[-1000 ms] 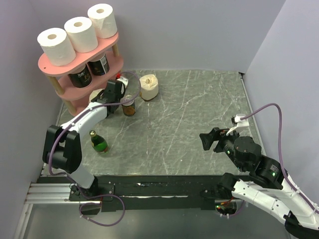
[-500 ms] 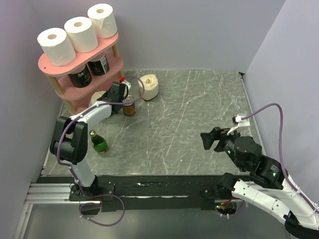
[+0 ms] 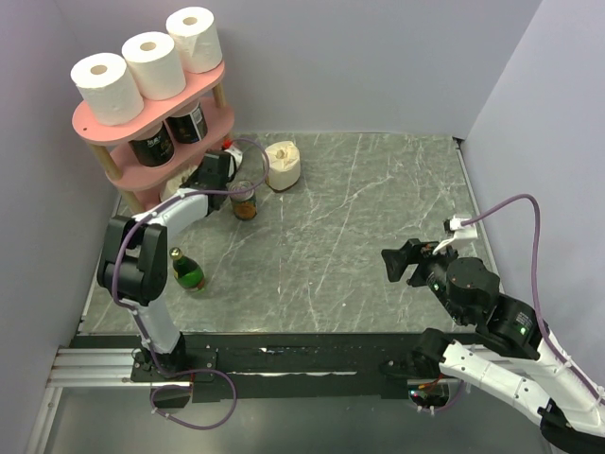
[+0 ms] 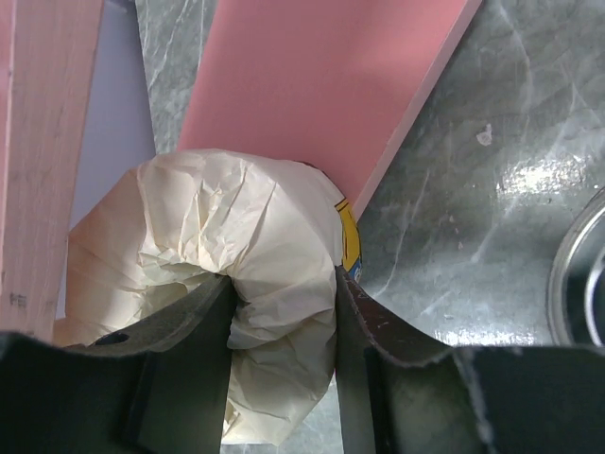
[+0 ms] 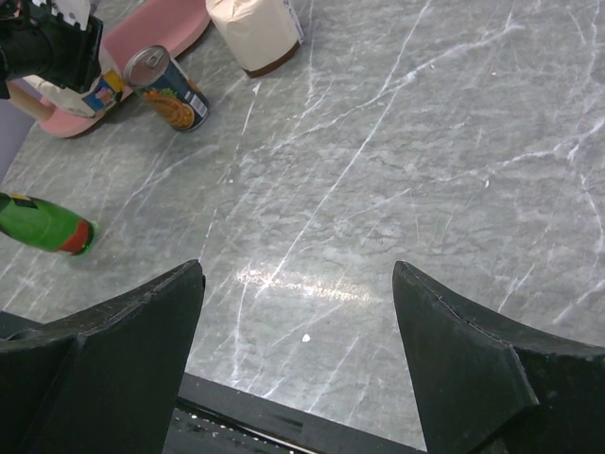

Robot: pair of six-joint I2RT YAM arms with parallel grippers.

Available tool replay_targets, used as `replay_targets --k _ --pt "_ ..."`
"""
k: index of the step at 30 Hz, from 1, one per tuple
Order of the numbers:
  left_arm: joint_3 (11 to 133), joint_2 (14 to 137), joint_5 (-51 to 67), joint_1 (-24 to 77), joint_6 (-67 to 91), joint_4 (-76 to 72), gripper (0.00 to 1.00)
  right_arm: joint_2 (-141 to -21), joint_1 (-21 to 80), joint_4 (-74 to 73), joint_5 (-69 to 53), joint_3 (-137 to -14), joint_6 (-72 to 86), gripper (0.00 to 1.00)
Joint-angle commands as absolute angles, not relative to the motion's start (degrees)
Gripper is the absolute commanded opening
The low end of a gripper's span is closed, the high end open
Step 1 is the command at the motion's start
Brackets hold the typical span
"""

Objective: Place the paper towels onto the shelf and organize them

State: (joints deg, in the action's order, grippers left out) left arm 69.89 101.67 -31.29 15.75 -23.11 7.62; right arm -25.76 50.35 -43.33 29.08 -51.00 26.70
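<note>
The pink shelf (image 3: pixel 142 113) stands at the far left with three paper towel rolls (image 3: pixel 153 64) on its top board. My left gripper (image 3: pixel 210 175) is shut on a crumpled white roll (image 4: pixel 236 236), pinching its wall between the fingers (image 4: pixel 364 322) at the edge of the shelf's bottom board (image 4: pixel 321 85). Only a sliver of this roll (image 3: pixel 173 189) shows in the top view. Another roll (image 3: pixel 283 165) stands on the table beside the shelf and also shows in the right wrist view (image 5: pixel 253 28). My right gripper (image 3: pixel 402 263) is open and empty above the table's right side.
Two dark cans (image 3: pixel 151 144) sit on the middle board. A can (image 3: pixel 244 200) stands just right of my left gripper. A green bottle (image 3: pixel 187 271) lies on the table's left side. A wooden post (image 4: pixel 38 142) is left of the held roll.
My left gripper has carried the held roll a little left, closer in under the shelf, and the left arm's elbow has swung right. The right arm has not moved.
</note>
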Motion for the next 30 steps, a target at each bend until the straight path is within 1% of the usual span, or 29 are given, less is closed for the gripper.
replay_targets --k 1,4,10,19,30 --pt "72.60 102.04 -32.69 15.21 -26.01 2.46 0.48 -26.37 50.19 -42.45 30.67 -53.53 26.63 0.88" --pt "72.60 102.13 -33.49 15.03 -26.54 1.76 0.57 -26.19 50.19 -42.54 30.67 -53.61 26.72 0.88" --pt "73.30 100.99 -36.47 15.03 -26.98 1.76 0.63 -26.63 50.19 -42.45 30.24 -54.58 26.28 0.88" --pt "75.14 97.56 -34.45 16.87 -26.28 5.88 0.66 -26.37 50.19 -42.28 29.27 -54.67 26.28 0.88" --pt "75.85 95.45 -37.53 20.47 -24.52 10.72 0.65 -24.35 50.10 -43.33 27.95 -54.14 26.98 0.88"
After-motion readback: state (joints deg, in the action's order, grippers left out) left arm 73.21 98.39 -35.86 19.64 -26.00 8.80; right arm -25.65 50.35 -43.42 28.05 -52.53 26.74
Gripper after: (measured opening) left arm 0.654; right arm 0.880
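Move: The wrapped paper towel roll is still between the left fingers at the near end of the bottom shelf, its middle about 1 cm ahead, 3 cm left and 3 cm below the hand. From that hand the can stands some 15 cm right and 4 cm back; the nearer black roll on the middle shelf is about 8 cm left, 2 cm ahead and 12 cm higher. From the right hand the wrapped roll lies about 30 cm ahead, 51 cm left and 18 cm below. Upward, by about 5 cm, the left hand draws off the wrapped roll: its fingers spread first and let go of the crumpled wrapper, while the hand eases slightly forward and left. It then swings some 3 cm back to the right as it goes on rising, the fingertips tipping up about 5 degrees. ##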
